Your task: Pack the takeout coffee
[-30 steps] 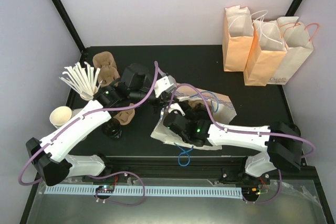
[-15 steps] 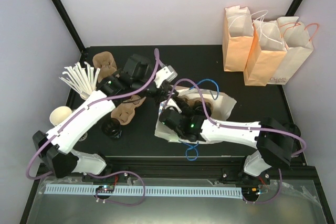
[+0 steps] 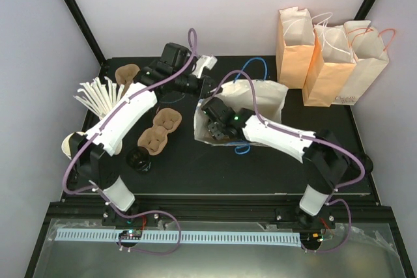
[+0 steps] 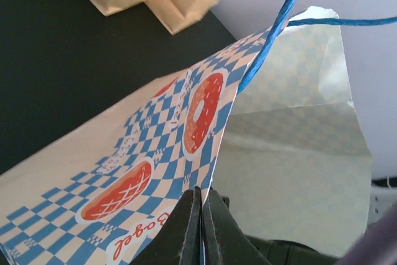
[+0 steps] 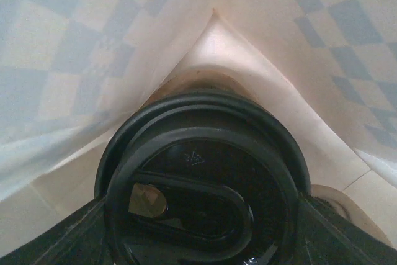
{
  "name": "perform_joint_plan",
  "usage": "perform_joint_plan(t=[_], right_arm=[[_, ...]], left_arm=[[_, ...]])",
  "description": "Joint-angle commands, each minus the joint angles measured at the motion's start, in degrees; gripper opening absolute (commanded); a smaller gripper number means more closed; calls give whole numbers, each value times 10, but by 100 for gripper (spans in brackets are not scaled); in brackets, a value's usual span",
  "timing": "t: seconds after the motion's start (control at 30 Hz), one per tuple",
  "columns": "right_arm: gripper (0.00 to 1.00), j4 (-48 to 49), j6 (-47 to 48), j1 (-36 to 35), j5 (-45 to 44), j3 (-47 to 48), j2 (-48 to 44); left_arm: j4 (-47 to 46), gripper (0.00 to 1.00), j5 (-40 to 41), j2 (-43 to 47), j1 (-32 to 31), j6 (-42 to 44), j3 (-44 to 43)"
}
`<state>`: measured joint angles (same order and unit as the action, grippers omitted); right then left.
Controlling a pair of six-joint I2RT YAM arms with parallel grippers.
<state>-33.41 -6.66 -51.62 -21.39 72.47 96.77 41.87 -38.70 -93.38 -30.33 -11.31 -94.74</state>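
Note:
A black-lidded takeout coffee (image 5: 201,178) fills the right wrist view, with pale bag paper all around it. My right gripper (image 5: 203,212) is shut on it, one finger on each side of the lid. From above, that gripper (image 3: 218,124) is inside the mouth of a cream bag with blue checks (image 3: 260,96). My left gripper (image 4: 203,195) is shut on the bag's printed edge (image 4: 186,134) and holds it up near a blue cord handle (image 4: 273,35). In the top view the left gripper (image 3: 201,88) is at the bag's left rim.
Three orange paper bags (image 3: 326,56) stand at the back right. Brown pulp carriers (image 3: 159,128) lie left of the checked bag, one more (image 3: 127,73) further back. A bundle of white sticks (image 3: 98,99), a cream cup (image 3: 70,144) and another black-lidded cup (image 3: 140,159) sit at the left.
Both arms have moved toward the back. The left gripper has pulled the bag's edge back, so the bag stands more open. The right gripper went deeper into it with the cup.

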Motion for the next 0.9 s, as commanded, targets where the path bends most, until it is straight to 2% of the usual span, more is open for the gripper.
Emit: perform_joint_plan(t=[0.0, 0.07, 0.1, 0.23, 0.37, 0.4, 0.43, 0.63, 0.77, 0.87], right_arm=[[47, -103, -17, 37, 60, 70, 73], [47, -125, -21, 58, 94, 97, 99], [47, -134, -21, 73, 113, 110, 111], [47, -187, -19, 106, 150, 169, 180], [47, -221, -16, 118, 159, 205, 240], [47, -226, -15, 121, 168, 209, 254], [47, -231, -15, 123, 174, 213, 270], [48, -243, -22, 139, 214, 219, 319], [49, -245, -25, 150, 218, 198, 313], [49, -246, -31, 164, 252, 194, 307]], left_arm=[[-64, 5, -33, -34, 4, -47, -49], [-80, 6, -28, -58, 11, -37, -74], [-81, 10, -25, -70, 15, -31, -90], [-67, 46, 19, -102, 37, -20, -142], [-90, 85, 76, -75, 62, -22, -136], [-96, 93, 100, -60, 66, -21, -127], [-109, 97, 127, -41, 70, -20, -112], [-192, 99, 297, 96, 73, -20, 35], [-207, 99, 375, 188, 75, -14, 126], [-213, 99, 404, 245, 78, -8, 173]])
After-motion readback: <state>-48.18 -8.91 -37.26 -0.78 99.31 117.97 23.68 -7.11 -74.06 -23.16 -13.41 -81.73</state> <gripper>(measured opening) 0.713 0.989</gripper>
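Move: The left hand is shut on the patterned paper bag's far rim near its left corner; the bag's middle lies about 7 cm to its right, 3 cm farther out and 16 cm lower. An empty cup carrier lies some 21 cm left, 1 cm ahead; the nearest plain bag 26 cm right, 20 cm ahead. The right hand grips a lidded cup inside, with the bag's middle some 7 cm right, 5 cm ahead, level. The left hand carries the bag's far rim forward about 11 cm, opens wide to let go, then swings off left and up some 13 cm to the left, its fingers turning counter-clockwise and tilting up. The right hand keeps its grip on the lidded cup inside the bag, pushing it forward 8 cm and slightly down while tipping some 20 degrees nearer to vertical. ##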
